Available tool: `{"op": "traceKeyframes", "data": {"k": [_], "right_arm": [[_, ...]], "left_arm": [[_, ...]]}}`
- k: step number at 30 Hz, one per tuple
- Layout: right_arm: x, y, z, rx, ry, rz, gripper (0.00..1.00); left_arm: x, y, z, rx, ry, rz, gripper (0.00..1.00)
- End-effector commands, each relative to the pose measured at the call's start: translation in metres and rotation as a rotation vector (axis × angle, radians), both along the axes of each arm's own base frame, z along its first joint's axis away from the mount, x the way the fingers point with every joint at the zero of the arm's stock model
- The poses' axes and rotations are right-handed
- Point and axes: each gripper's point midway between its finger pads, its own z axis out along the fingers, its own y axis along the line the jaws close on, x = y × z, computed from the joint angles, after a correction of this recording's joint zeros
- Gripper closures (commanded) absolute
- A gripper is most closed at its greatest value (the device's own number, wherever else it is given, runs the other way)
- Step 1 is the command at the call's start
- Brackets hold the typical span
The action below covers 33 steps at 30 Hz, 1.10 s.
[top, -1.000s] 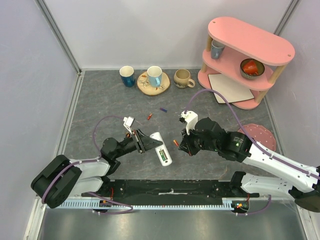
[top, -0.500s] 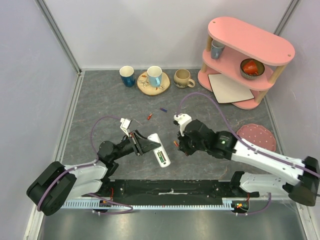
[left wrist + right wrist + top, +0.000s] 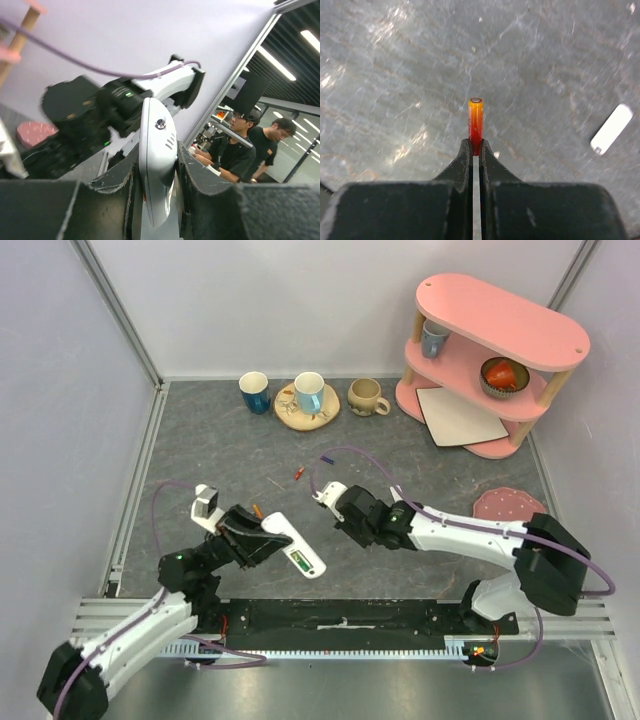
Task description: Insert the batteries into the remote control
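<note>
My left gripper (image 3: pixel 262 540) is shut on the remote control (image 3: pixel 283 530), a slim white handset held tilted above the table. Its open back shows a green battery (image 3: pixel 298 561). In the left wrist view the remote control (image 3: pixel 157 165) stands edge-on, clamped between my left gripper's (image 3: pixel 157 155) dark pads. Well below it and to the right, my right gripper (image 3: pixel 342 524) is shut on a red-orange battery (image 3: pixel 475 122). The battery sticks straight out past the tips of my right gripper (image 3: pixel 475 147) above the grey tabletop. Loose batteries lie behind, one red (image 3: pixel 298 474) and one purple (image 3: pixel 326 458).
Along the back stand a blue cup (image 3: pixel 254 392), a cup on a wooden coaster (image 3: pixel 309 393) and a beige mug (image 3: pixel 366 396). At the back right is a pink shelf (image 3: pixel 495 350) with a white card (image 3: pixel 460 415). A pink disc (image 3: pixel 510 505) lies at the right.
Both arms have shifted left. The left gripper carried the remote up and left. The right gripper came down with the red-orange battery and is now well below the remote.
</note>
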Motion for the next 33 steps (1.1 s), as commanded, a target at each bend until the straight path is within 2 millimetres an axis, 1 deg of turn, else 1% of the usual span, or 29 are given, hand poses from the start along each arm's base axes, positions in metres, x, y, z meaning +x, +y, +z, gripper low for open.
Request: {"op": "traceKeyframes", "data": {"k": [1,3,4,5,6,7,8,10,12,13,14,18,19,22,23,27,29,30,32,33], "right_arm": [[0.043,0.026,0.005,-0.089,-0.13,0.146,1.0],[0.052,0.029,0.0,-0.114,-0.145,0.173,1.0],[0.056,0.035,-0.004,-0.122,-0.144,0.206,1.0],[0.064,0.039,-0.002,-0.11,-0.16,0.21,1.0],[0.069,0.041,-0.002,-0.104,-0.168,0.214,1.0],[0.073,0.047,-0.004,-0.087,-0.158,0.245,1.0],[0.083,0.046,-0.002,-0.068,-0.159,0.235,1.0],[0.094,0.051,-0.002,-0.055,-0.154,0.255,1.0],[0.102,0.051,-0.004,-0.068,-0.143,0.307,1.0],[0.108,0.055,-0.007,-0.084,-0.138,0.323,1.0],[0.111,0.05,-0.013,-0.132,-0.125,0.351,1.0],[0.122,0.048,-0.03,-0.14,-0.079,0.367,1.0],[0.122,0.047,-0.038,-0.159,-0.063,0.376,1.0],[0.127,0.043,-0.047,-0.183,-0.045,0.367,1.0],[0.13,0.04,-0.048,-0.185,-0.042,0.356,1.0],[0.132,0.033,-0.052,-0.191,-0.026,0.327,0.99],[0.13,0.031,-0.054,-0.193,-0.021,0.316,0.88],[0.13,0.03,-0.055,-0.193,-0.017,0.313,0.76],[0.128,0.028,-0.057,-0.194,-0.008,0.296,0.67],[0.128,0.028,-0.058,-0.196,-0.005,0.292,0.61]], "left_arm": [[0.007,0.009,-0.037,0.075,0.018,0.116,0.98],[0.008,0.014,-0.038,0.071,0.028,0.15,0.98],[0.007,0.016,-0.039,0.065,0.031,0.156,0.98],[0.008,0.017,-0.041,0.064,0.048,0.157,0.98],[0.009,0.016,-0.046,0.075,0.072,0.156,0.98],[0.008,0.017,-0.046,0.07,0.071,0.154,0.98],[0.007,0.017,-0.049,0.071,0.086,0.145,0.98],[0.007,0.016,-0.052,0.08,0.101,0.134,0.98],[0.006,0.015,-0.052,0.084,0.107,0.126,0.98],[0.006,0.015,-0.051,0.083,0.104,0.125,0.98],[0.007,0.014,-0.052,0.087,0.108,0.125,0.98],[0.007,0.014,-0.052,0.086,0.101,0.124,0.98],[0.006,0.014,-0.052,0.086,0.097,0.122,0.98],[0.004,0.013,-0.055,0.094,0.099,0.112,0.98],[0.004,0.013,-0.055,0.096,0.102,0.11,0.98],[0.002,0.014,-0.055,0.099,0.095,0.111,0.98],[0.003,0.014,-0.057,0.103,0.095,0.115,0.98],[0.003,0.014,-0.056,0.102,0.095,0.116,0.98],[0.003,0.014,-0.057,0.102,0.095,0.116,0.98],[0.002,0.015,-0.056,0.101,0.094,0.116,0.98]]}}
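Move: The battery still pinched in the right fingertips goes to a bare patch of table about 13 cm ahead of that hand, 3 cm to its left and 5 cm below. The blue battery lies about 22 cm ahead and 8 cm left, the other red battery 17 cm ahead and 14 cm left, the white battery cover 8 cm ahead and 8 cm right. From the left hand, holding the remote high, that patch is roughly 20 cm ahead, 13 cm right, 28 cm below. The battery is carried by the right hand forward some 13 cm towards the blue battery, slightly left and down about 5 cm, the wrist turning roughly 20 degrees counter-clockwise; there the hand stops and its fingers part, letting go. The left hand keeps its grip on the raised remote, shifting about 3 cm left and back, then partly forward again and down. ##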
